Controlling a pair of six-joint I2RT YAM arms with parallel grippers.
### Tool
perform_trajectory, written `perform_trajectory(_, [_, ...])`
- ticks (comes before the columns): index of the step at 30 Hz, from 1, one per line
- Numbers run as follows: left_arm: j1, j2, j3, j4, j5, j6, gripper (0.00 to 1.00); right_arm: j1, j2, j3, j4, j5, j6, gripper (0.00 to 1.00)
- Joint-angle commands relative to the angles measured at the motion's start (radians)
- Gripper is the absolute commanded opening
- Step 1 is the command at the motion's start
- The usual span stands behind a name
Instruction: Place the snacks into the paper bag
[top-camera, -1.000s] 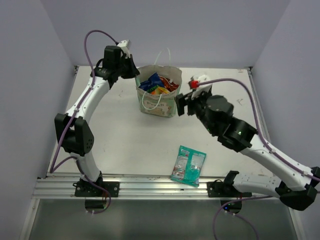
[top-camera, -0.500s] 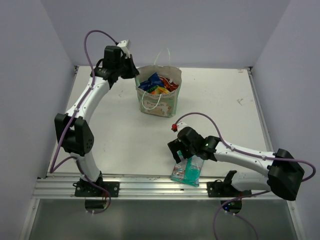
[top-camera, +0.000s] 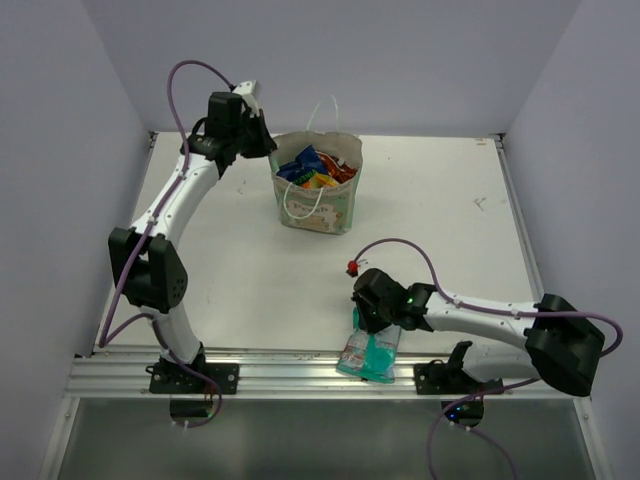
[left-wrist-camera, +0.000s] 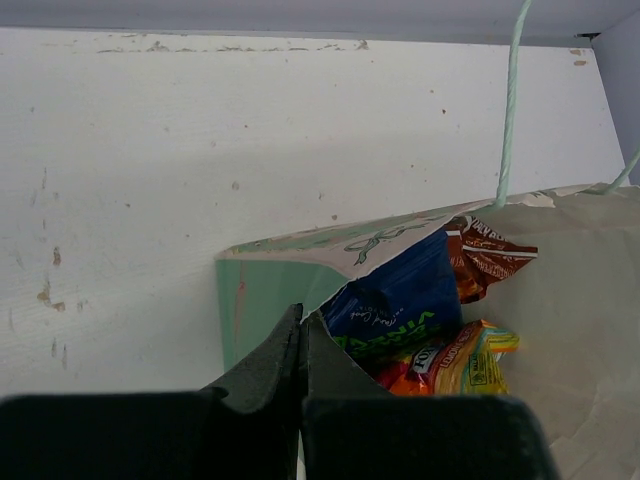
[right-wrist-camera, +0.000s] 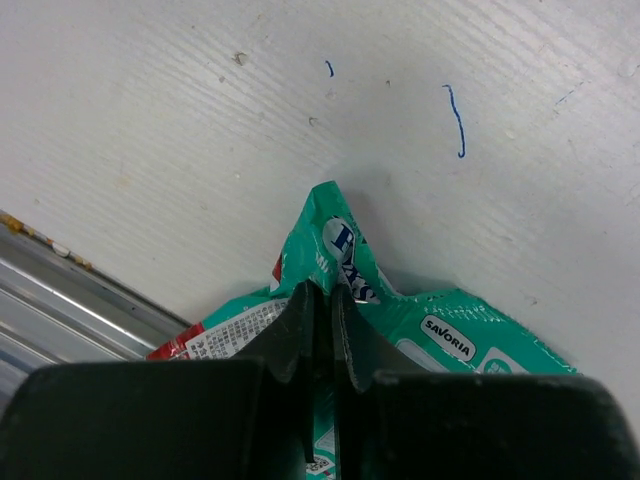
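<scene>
The paper bag (top-camera: 318, 214) stands upright at the back of the table, and a dark blue packet (top-camera: 297, 167), an orange one (top-camera: 318, 181) and a red one (top-camera: 342, 172) show in its mouth. My left gripper (top-camera: 264, 143) is shut on the bag's left rim. In the left wrist view its jaws (left-wrist-camera: 300, 322) pinch the bag's edge (left-wrist-camera: 262, 285) beside the blue packet (left-wrist-camera: 395, 300). The teal-white packet (top-camera: 368, 352) lies at the front edge. My right gripper (top-camera: 371, 322) is shut on a raised fold of the teal-white packet (right-wrist-camera: 450, 330).
An aluminium rail (top-camera: 270, 372) runs along the table's near edge, just under the teal packet's lower end, and shows at the right wrist view's lower left (right-wrist-camera: 60, 300). Blue pen marks (right-wrist-camera: 456, 120) dot the tabletop. Grey walls enclose the sides and back.
My right arm swung from beside the bag down to the teal-white packet at the front, then shut on it, bunching it and nudging it toward the rail. The left arm has not moved.
</scene>
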Motion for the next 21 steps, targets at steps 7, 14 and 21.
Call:
perform_trajectory(7, [0.000, -0.057, 0.004, -0.024, -0.027, -0.009, 0.00, 0.014, -0.090, 0.163, -0.251, 0.084, -0.010, 0.00])
perform_trajectory(14, [-0.002, -0.057, 0.019, -0.027, -0.033, -0.004, 0.00, 0.006, -0.033, 0.683, -0.400, 0.434, -0.224, 0.00])
perform_trajectory(21, [-0.002, -0.052, 0.031, -0.023, -0.019, -0.006, 0.00, -0.078, 0.218, 1.080, -0.066, 0.592, -0.612, 0.00])
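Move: My right fingers are already shut on the far edge of the teal packet, whose middle lies about 7 cm back, 2 cm right and 2 cm below them. The paper bag's mouth is some 32 cm ahead, 11 cm left and 22 cm higher. Inside, 34 cm ahead and 16 cm up, sit the blue packet, 14 cm left, and the red packet, 6 cm left. From my left hand, the mouth is 11 cm right, 4 cm back and 2 cm lower. Keeping its pinch on the teal packet, my right hand eases up with a short slip of about 2 cm to the right, then sweeps fast upward, some 30 cm in all, and about 15 cm forward and a little left towards the bag's mouth, its fingers swinging forward and up by some 40 degrees. My left hand keeps hold of the bag's left rim, almost still. ##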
